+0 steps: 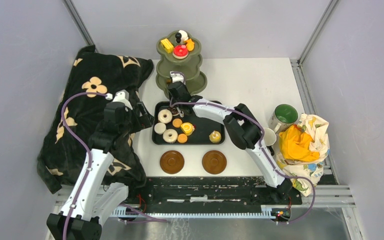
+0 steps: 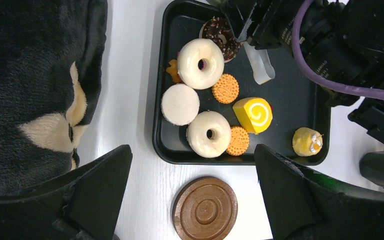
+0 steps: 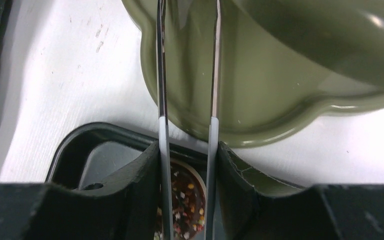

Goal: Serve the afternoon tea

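Observation:
The olive-green stand (image 1: 180,60) at the back carries several pastries on its top tier. My right gripper (image 1: 176,90) (image 3: 187,150) hangs between its bottom tier (image 3: 280,100) and the black tray (image 1: 215,141), shut on metal tongs (image 3: 162,75) whose blades reach over that tier, the tips out of sight. A chocolate donut (image 3: 185,200) lies under it. White donuts (image 2: 200,56) (image 2: 209,134), cookies and yellow cakes (image 2: 253,114) lie in the tray. My left gripper (image 2: 192,150) (image 1: 139,116) hangs open and holds nothing, left of the tray. Two saucers lie in front of the tray. The green mug (image 1: 285,116) and a white mug (image 1: 269,136) stand at the right.
A black flowered blanket (image 1: 90,115) covers the table's left side beside my left arm. A patterned bag with yellow cloth (image 1: 300,142) sits at the right edge by the mugs. Grey walls and metal posts enclose the table.

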`<state>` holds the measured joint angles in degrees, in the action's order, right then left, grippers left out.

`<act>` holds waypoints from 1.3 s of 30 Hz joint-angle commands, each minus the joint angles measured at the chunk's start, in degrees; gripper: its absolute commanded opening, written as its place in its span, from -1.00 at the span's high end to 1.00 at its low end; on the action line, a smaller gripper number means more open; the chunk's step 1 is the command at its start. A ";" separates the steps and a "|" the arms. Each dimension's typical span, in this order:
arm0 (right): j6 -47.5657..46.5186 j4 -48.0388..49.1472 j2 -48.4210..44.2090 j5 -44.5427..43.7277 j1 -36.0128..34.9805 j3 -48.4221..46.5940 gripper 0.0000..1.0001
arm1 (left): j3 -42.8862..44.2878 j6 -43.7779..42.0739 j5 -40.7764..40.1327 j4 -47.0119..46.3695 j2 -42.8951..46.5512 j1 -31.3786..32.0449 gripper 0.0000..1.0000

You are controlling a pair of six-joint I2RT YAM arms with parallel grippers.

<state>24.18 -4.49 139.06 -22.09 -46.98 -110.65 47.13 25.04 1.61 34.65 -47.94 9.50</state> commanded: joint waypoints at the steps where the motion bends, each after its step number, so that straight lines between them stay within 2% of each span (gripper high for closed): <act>1: 0.09 4.07 -7.46 -0.40 -0.04 3.30 0.06 | 0.04 0.14 0.53 -1.03 1.76 0.10 -0.98; 12: -0.01 5.82 -14.94 1.25 -0.04 12.08 0.03 | -0.78 0.83 0.24 0.46 4.99 0.08 -0.98; 19: 0.33 2.68 -22.01 5.51 -0.46 19.46 0.05 | -1.77 1.96 0.94 -0.10 5.75 0.15 -0.98; 24: 1.17 0.82 -30.35 9.79 -0.48 28.40 0.09 | -2.48 2.98 3.10 -1.92 5.59 0.13 -0.98; 29: 1.83 0.65 -41.47 11.53 -0.52 39.58 0.13 | -1.51 0.61 0.73 -1.66 4.32 0.14 -0.98; 35: 0.72 -4.74 -50.00 13.44 -0.48 44.62 0.15 | 0.05 -0.77 0.30 -1.08 2.20 0.22 -0.98; 39: 1.68 -7.07 -53.68 19.94 -0.48 46.58 0.13 | 1.14 -2.11 -3.00 -0.39 1.76 0.17 -0.98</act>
<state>25.26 -10.83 89.86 -8.67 -47.20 -65.32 44.69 26.28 1.54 35.51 -46.15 9.50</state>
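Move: The tray's middle lies about 7 cm back, 6 cm right and 9 cm below the right hand, whose tongs still reach onto the stand's bottom tier, its middle some 9 cm ahead and 3 cm right. The chocolate donut is straight below, about 7 cm down; the yellow swirl cake is roughly 10 cm back and 5 cm right. From the left hand, the tray's middle is about 13 cm ahead, 14 cm right and 21 cm below. Still gripping the tongs, the right hand draws their heads out from over the stand's bottom tier, easing away slowly and then faster: about 17 cm back, with some 12 cm to the right and 10 cm of rise, bringing the tongs over the tray. The wrist tips slightly down and turns roughly 10 degrees counter-clockwise; the grip keeps the tongs' arms apart. ##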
